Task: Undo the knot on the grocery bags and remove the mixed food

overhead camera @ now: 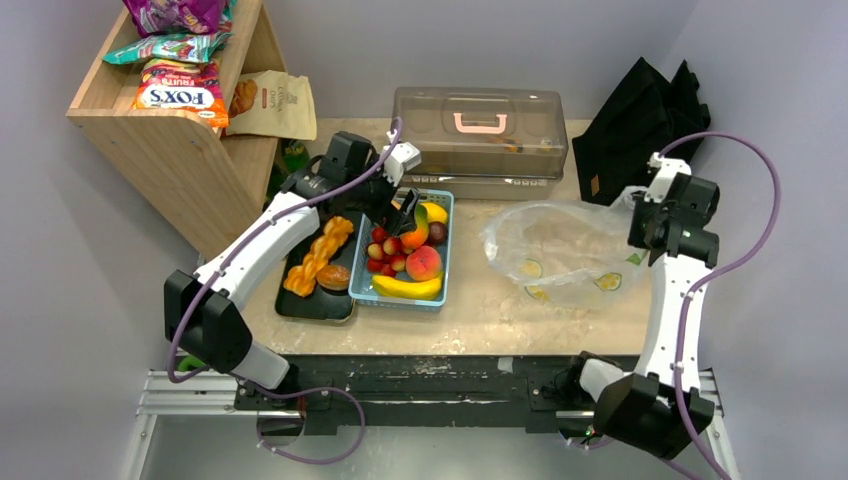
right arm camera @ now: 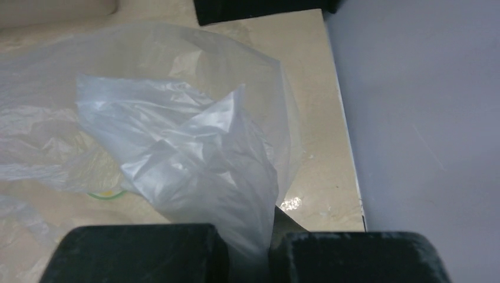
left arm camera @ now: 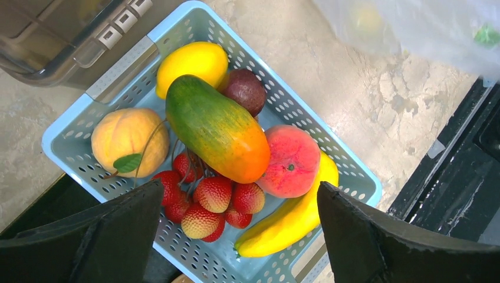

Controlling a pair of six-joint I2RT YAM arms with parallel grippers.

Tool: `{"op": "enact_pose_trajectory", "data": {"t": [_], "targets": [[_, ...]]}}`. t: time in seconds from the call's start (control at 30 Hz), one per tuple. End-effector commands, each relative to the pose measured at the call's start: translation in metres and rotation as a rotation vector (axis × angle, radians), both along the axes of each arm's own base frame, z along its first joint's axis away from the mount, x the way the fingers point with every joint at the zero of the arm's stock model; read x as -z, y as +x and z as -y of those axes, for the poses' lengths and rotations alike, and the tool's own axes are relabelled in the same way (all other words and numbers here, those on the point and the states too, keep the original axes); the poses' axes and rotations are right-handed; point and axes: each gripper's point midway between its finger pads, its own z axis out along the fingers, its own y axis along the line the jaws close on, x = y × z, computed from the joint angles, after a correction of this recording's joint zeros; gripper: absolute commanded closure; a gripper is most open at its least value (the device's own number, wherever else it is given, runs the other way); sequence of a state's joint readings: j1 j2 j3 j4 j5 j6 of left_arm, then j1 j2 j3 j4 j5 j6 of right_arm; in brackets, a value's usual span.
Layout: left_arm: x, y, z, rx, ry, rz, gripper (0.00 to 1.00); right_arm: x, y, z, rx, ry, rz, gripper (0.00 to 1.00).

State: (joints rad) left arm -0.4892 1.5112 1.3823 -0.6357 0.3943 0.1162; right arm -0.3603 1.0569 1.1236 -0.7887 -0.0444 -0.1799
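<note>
My left gripper (overhead camera: 404, 203) (left arm camera: 239, 186) hangs open over the blue basket (overhead camera: 446, 262) (left arm camera: 65, 132), with nothing between its fingers. In the basket lie the mixed food's fruits: a mango (left arm camera: 215, 127), a lemon (left arm camera: 191, 62), a peach (left arm camera: 292, 159), a banana (left arm camera: 289, 221), a round orange-yellow fruit (left arm camera: 127, 138) and small red fruits (left arm camera: 209, 203). Braided bread (overhead camera: 318, 255) and a bun (overhead camera: 333, 277) rest on a black tray (overhead camera: 300, 305). The clear grocery bag (overhead camera: 560, 250) (right arm camera: 177, 135) lies slack on the table at the right. My right gripper (overhead camera: 642, 215) (right arm camera: 247, 239) is shut on its bunched edge. The knot is out of view.
A clear lidded box with a pink handle (overhead camera: 480, 130) stands behind the basket. A wooden shelf (overhead camera: 170, 140) holding snack packs (overhead camera: 180, 95) is at the back left. A black fabric bag (overhead camera: 640, 115) leans at the back right. The table's right edge (right arm camera: 348, 153) is close to the right gripper.
</note>
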Motion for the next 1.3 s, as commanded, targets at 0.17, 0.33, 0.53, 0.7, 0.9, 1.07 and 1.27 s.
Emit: {"op": "enact_pose_trajectory", "data": {"t": [0.17,0.33,0.53,0.7,0.9,1.07,1.27], "targets": [[-0.027,0.007,-0.001,-0.011,-0.033,0.077,0.01,-0.021,0.004,0.061,0.169,-0.075,0.005,1.00],[-0.031,0.007,-0.004,-0.027,-0.029,0.089,0.00,-0.026,0.001,0.085,0.247,-0.044,0.003,0.95],[-0.035,0.008,-0.013,-0.045,-0.018,0.100,0.00,-0.034,-0.007,0.111,0.395,-0.065,0.012,0.95],[-0.038,0.010,-0.015,-0.052,-0.020,0.101,0.00,-0.032,-0.025,0.127,0.517,-0.096,0.017,0.92],[-0.040,0.011,-0.013,-0.046,-0.027,0.093,0.00,-0.044,-0.019,0.082,0.309,0.027,0.063,0.30],[-0.042,0.011,-0.015,-0.053,-0.033,0.082,0.00,-0.064,-0.021,0.066,0.264,0.079,0.059,0.13],[-0.044,0.007,-0.021,-0.070,-0.038,0.073,0.00,-0.093,-0.018,0.041,0.203,0.160,0.114,0.01]]}}
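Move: The right hand still pinches the grocery bag, whose spread body lies about 8 cm left, 5 cm back and 15 cm below. The table's right edge is roughly level with the hand, 10 cm to its right and 17 cm below. The black bag stands some 14 cm ahead and 2 cm right; the toolbox 17 cm ahead, 27 cm left. From the left hand the grocery bag is about 35 cm right, 5 cm back. The right hand drags the grocery bag about 12 cm right, lets go, then withdraws some 5 cm left and up. ##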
